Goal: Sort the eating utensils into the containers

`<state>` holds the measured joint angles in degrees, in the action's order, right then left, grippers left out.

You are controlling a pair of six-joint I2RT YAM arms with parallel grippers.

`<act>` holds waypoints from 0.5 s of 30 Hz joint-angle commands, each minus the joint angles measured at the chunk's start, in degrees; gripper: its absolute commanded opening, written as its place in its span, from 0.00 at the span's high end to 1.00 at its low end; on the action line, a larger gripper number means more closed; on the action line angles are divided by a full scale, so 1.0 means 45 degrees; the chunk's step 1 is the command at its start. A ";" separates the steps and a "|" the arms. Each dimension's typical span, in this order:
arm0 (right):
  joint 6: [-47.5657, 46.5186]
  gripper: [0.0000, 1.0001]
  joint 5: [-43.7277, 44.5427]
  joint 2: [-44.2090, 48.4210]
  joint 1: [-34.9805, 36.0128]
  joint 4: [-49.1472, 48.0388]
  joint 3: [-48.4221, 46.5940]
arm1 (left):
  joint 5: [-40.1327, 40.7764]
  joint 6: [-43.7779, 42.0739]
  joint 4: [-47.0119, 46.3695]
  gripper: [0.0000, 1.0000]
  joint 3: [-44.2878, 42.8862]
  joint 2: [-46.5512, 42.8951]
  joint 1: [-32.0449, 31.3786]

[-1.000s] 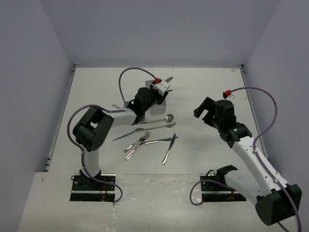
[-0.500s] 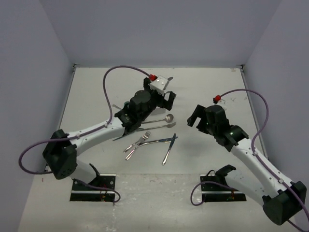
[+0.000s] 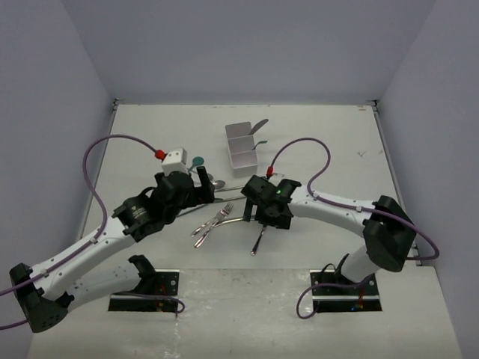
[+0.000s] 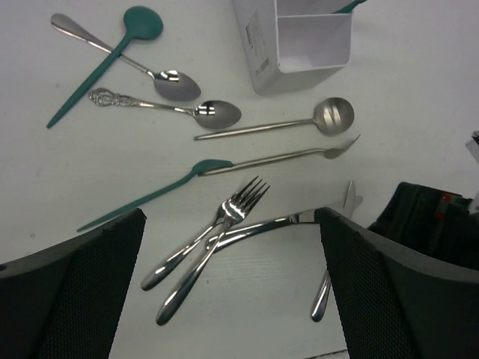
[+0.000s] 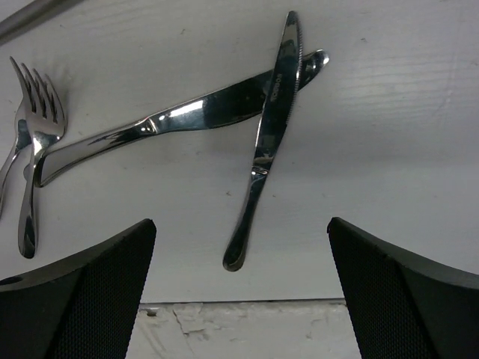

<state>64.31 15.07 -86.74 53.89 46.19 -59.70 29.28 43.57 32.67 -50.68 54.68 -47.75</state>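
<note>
Several eating utensils lie loose on the table. Two silver forks (image 4: 217, 228) cross beside a curved silver knife (image 4: 281, 222), and a slim knife (image 5: 266, 142) lies across the broad one (image 5: 187, 116). Further back lie spoons (image 4: 213, 112), a teal spoon (image 4: 105, 63) and another teal utensil (image 4: 150, 196). The white containers box (image 3: 243, 146) stands behind them with a handle (image 3: 258, 125) sticking out. My left gripper (image 4: 232, 218) hangs open above the forks. My right gripper (image 5: 241, 224) hangs open over the slim knife's handle. Neither holds anything.
The two grippers (image 3: 208, 191) (image 3: 260, 212) are close together over the utensil pile. The table's front edge (image 5: 247, 303) runs just below the slim knife's handle. Grey walls close off the back and both sides.
The left arm has come back from the white box up over the forks, its jaws now wide. The right arm has swung left and down over the knives.
</note>
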 commanded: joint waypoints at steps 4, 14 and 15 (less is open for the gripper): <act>0.1781 0.01 0.0243 -0.1660 0.0855 0.0884 -0.1048 | -0.0705 0.1625 0.1606 0.00 0.0539 -0.2421 -0.0034; 0.2270 0.28 -0.0204 -0.2971 0.1052 0.0439 -0.0620 | -0.0842 0.1743 0.2018 0.00 0.0733 -0.3478 -0.0034; 0.2328 0.36 -0.0224 -0.2990 0.1052 0.0341 -0.0446 | -0.0842 0.1743 0.2057 0.00 0.0734 -0.3478 -0.0034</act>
<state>71.81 13.76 -100.05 58.11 47.94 -62.39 26.17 50.02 40.64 -48.03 39.13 -47.75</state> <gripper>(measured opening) 0.675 0.999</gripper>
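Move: The straight knife lies almost directly under the right hand, about 6 cm below, its middle some 1 cm ahead and its handle running back towards the table edge. Beneath its blade crosses the curved knife, whose middle is about 7 cm to the hand's left and 3 cm ahead; the crossed forks lie roughly 15 cm left, 3 cm ahead. From the left hand the straight knife is about 18 cm right, 4 cm back and 19 cm below. Lower the right gripper about 5.5 cm onto the straight knife's handle, easing back some 2.5 cm and slightly left while tilting the fingers nearer to vertical. Start closing midway down, so the still-open fingers straddle the handle. Meanwhile draw the open left gripper back about 4 cm, also left and a little up, away from the knife. ##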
